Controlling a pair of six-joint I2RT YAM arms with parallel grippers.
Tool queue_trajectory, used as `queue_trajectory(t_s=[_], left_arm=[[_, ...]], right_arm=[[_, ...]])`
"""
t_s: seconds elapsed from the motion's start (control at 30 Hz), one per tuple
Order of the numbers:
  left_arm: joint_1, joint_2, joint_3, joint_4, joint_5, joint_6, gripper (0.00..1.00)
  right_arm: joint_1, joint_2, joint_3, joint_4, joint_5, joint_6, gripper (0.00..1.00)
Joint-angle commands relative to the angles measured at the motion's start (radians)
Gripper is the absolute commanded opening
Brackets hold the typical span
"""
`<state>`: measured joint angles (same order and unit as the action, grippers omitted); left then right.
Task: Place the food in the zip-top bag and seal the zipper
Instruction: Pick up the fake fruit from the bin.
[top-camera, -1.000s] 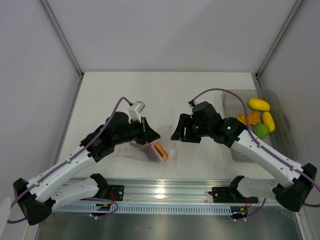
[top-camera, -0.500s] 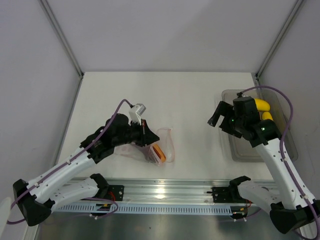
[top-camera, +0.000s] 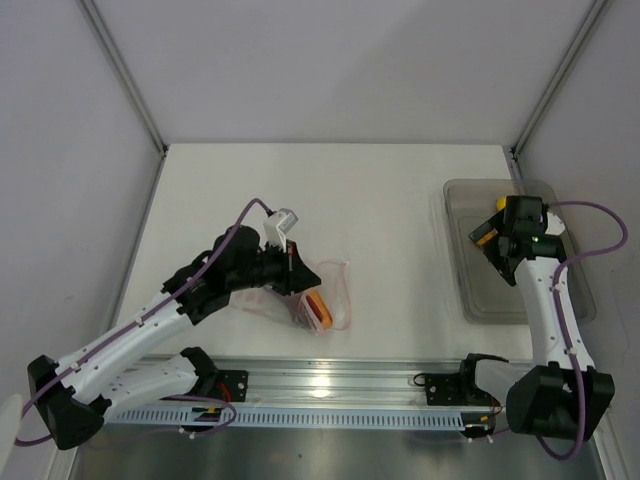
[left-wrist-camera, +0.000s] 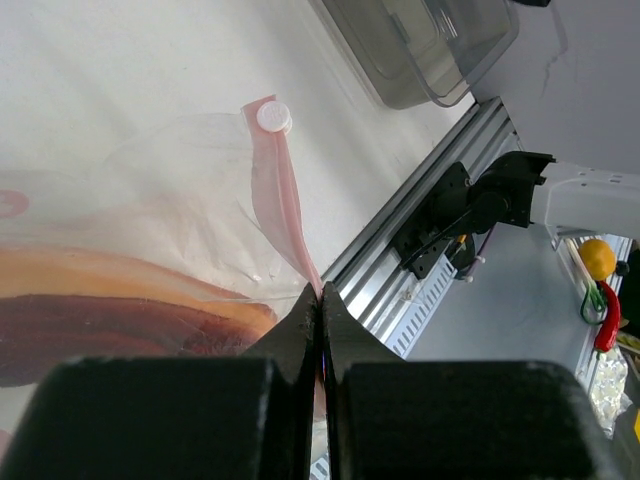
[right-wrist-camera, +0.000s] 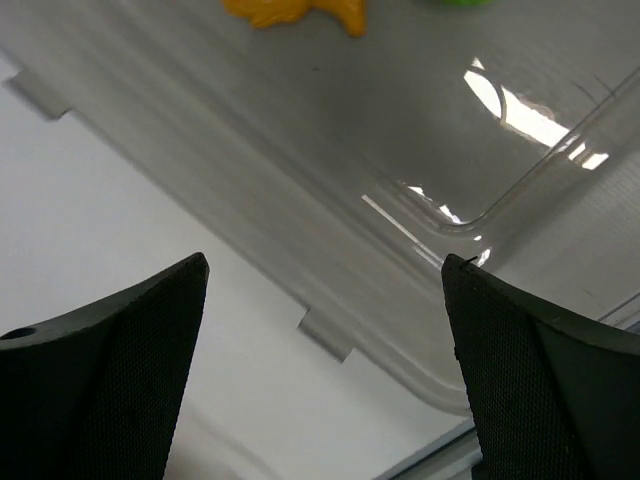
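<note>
The clear zip-top bag (top-camera: 336, 292) lies on the table left of centre. An orange piece of food (top-camera: 318, 310) and a reddish-brown piece (left-wrist-camera: 110, 325) lie inside it. My left gripper (left-wrist-camera: 320, 296) is shut on the pink-red zipper (left-wrist-camera: 278, 195) at the bag's mouth edge, near its white slider (left-wrist-camera: 272, 117). My right gripper (top-camera: 492, 232) hangs open and empty over the grey-clear tray (top-camera: 500, 295). An orange piece (right-wrist-camera: 295, 10) and a sliver of green (right-wrist-camera: 455, 2) lie in that tray beyond the right gripper (right-wrist-camera: 322, 262). The arm hides the other food from above.
The tray's near wall (right-wrist-camera: 400, 230) sits just below the right fingers. A metal rail (top-camera: 330, 385) runs along the near table edge. White walls enclose the table on three sides.
My right arm has swung from beside the bag over to the tray at the right, and its jaws have opened wide. The left gripper keeps its hold on the zipper.
</note>
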<state>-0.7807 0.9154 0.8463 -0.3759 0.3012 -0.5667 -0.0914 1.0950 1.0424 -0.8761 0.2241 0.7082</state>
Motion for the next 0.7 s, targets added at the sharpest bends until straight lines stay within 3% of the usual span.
queue_trajectory(t_s=[0.0,0.13,0.23,0.67], left_arm=[[-0.003,0.005,0.050,-0.011,0.030,0.025,0.01],[-0.002,0.025,0.063,-0.029,0.021,0.025,0.01],[-0.003,0.052,0.082,-0.037,0.026,0.022,0.01],[-0.003,0.171,0.126,-0.012,0.056,0.007,0.01]], right_arm=[[-0.063,0.014,-0.071,0.100,0.125,0.123,0.99],[-0.093,0.028,-0.160,0.241,0.245,0.198,0.99],[-0.113,0.084,-0.177,0.252,0.320,0.263,0.99],[-0.186,0.353,-0.150,0.406,0.405,0.313,0.99]])
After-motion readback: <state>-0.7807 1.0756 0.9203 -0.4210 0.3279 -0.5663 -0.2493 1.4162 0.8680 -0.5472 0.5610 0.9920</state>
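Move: From the wide-open right hand the green fruit in the bin lies some 8 cm ahead, 15 cm to the right and 13 cm below. The orange food is about 12 cm ahead and 10 cm right; the nearer yellow fruit 13 cm ahead and 21 cm right, the farther one 22 cm ahead and 18 cm right, all similarly low. The left hand has the green fruit about 18 cm ahead, 48 cm right and 19 cm below. Swinging right and sinking in about equal measure, some 10 cm each, the right hand travels down into the bin towards the green fruit, turning about 30 degrees clockwise with its fingers wide open and stopping short of touching it. The left hand keeps its pinch on the bag's pink zipper edge and eases roughly 2 cm down and a little right. ##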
